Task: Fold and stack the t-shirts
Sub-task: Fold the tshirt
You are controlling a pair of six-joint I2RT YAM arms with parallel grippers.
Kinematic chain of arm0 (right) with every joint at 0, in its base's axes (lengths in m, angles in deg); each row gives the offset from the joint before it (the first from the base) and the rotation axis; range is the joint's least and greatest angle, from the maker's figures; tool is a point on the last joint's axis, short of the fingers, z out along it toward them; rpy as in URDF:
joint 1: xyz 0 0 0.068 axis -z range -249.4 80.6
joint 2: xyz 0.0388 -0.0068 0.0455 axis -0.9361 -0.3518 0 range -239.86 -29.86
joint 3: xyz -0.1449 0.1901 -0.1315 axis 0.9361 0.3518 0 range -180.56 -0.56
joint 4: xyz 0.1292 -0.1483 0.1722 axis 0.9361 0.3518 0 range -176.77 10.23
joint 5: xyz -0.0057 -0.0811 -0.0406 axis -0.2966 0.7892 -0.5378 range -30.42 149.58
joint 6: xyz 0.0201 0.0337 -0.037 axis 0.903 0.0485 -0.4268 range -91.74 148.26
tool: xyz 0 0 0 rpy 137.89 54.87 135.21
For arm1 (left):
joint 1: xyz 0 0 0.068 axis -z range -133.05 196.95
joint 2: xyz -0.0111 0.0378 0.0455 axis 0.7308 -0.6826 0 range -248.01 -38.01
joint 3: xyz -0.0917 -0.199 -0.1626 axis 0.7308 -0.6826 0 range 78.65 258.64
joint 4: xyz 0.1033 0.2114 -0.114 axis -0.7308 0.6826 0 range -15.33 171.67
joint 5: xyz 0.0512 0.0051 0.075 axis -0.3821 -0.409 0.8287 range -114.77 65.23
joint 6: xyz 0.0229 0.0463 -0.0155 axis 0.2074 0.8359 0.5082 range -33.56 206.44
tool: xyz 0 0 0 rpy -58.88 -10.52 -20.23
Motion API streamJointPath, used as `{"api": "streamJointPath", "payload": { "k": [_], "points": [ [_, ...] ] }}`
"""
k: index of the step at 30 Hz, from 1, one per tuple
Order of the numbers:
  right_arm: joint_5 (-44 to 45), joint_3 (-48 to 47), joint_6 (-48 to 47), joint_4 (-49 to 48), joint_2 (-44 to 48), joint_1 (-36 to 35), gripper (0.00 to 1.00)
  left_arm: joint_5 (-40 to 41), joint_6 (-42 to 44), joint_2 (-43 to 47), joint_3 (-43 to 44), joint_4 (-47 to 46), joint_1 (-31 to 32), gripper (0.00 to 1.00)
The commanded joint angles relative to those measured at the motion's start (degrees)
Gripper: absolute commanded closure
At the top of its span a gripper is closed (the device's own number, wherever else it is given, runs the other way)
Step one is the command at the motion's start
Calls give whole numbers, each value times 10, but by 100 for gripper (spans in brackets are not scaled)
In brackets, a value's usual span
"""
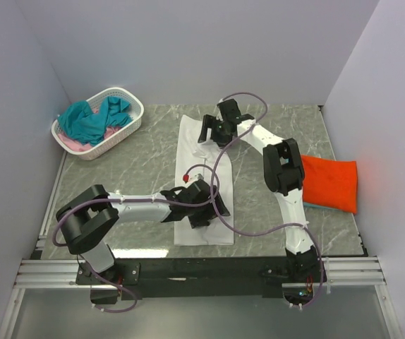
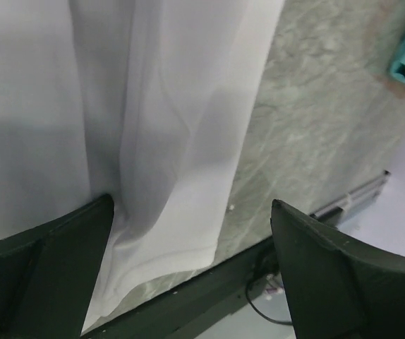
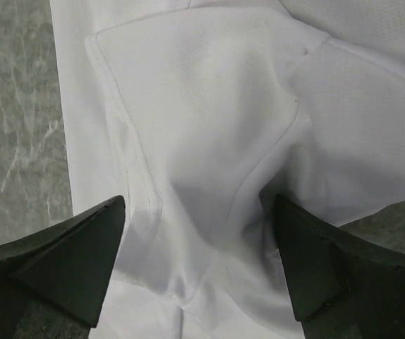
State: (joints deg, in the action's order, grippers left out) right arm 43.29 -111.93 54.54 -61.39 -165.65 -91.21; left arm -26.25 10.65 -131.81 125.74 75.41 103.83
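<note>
The white t-shirt (image 1: 195, 152) lies folded into a long narrow strip down the middle of the table. My left gripper (image 1: 206, 208) hovers open over its near right corner; in the left wrist view the shirt (image 2: 153, 106) reaches between the fingers of the gripper (image 2: 192, 205), whose left finger touches the cloth. At the shirt's far end my right gripper (image 1: 220, 127) is open. The right wrist view shows the gripper (image 3: 201, 201) straddling a folded-in sleeve (image 3: 209, 106), fingertips down on the cloth. An orange-red t-shirt (image 1: 329, 182) lies folded at the right, on a teal one (image 1: 315, 207).
A white perforated basket (image 1: 128, 127) at the back left holds teal t-shirts (image 1: 89, 120) and a pink one (image 1: 72, 143). The marble table's near edge (image 2: 287, 240) runs just beyond the left fingers. Walls close the left, back and right sides.
</note>
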Motion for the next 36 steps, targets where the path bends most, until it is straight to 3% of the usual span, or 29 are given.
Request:
{"api": "streamJointPath", "payload": {
  "k": [1,9,16,19,22,26,29,31,36],
  "points": [
    [28,10,-7,53,40,0,8,88,4,14,34,137,8,1],
    [140,-24,-29,132,150,0,7,143,20,55,75,218,19,1],
    [162,33,-24,128,286,-3,6,174,38,92,96,269,26,1],
    [185,112,-13,104,346,-11,6,200,32,129,91,306,25,1],
    [188,241,3,51,475,-15,6,219,17,187,57,333,25,1],
    [103,471,30,-47,603,0,5,234,-24,277,-6,380,24,1],
    [63,588,39,-103,686,-3,5,217,-38,317,-67,378,21,1],
    [40,630,47,-107,723,-10,5,193,-45,346,-115,361,20,1],
    [78,710,62,-68,751,-83,6,141,-59,370,-184,334,19,4]
  ]
}}
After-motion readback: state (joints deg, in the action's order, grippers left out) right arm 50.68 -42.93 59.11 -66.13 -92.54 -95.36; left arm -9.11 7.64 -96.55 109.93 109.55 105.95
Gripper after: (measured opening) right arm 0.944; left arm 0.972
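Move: Under the left gripper, near the close end of the narrow folded white shirt, its near-left corner lies about 13 cm left and 9 cm back, roughly 1 cm lower; the near-right corner is 8 cm right and 9 cm back. The right gripper is at the shirt's far end: that near-right corner lies some 42 cm back and 7 cm right of it, while the orange shirt sits about 43 cm right and 18 cm back. Slide the open left gripper left, low on the white shirt, for about 4 cm, then raise it clear and arc it left and back, down again to the near-left corner, its left side rolling up some 20 degrees. Meanwhile lift the open right gripper steeply off the far sleeve, swing it back about 26 cm and somewhat right, sinking towards the near-right corner but staying above the table. ##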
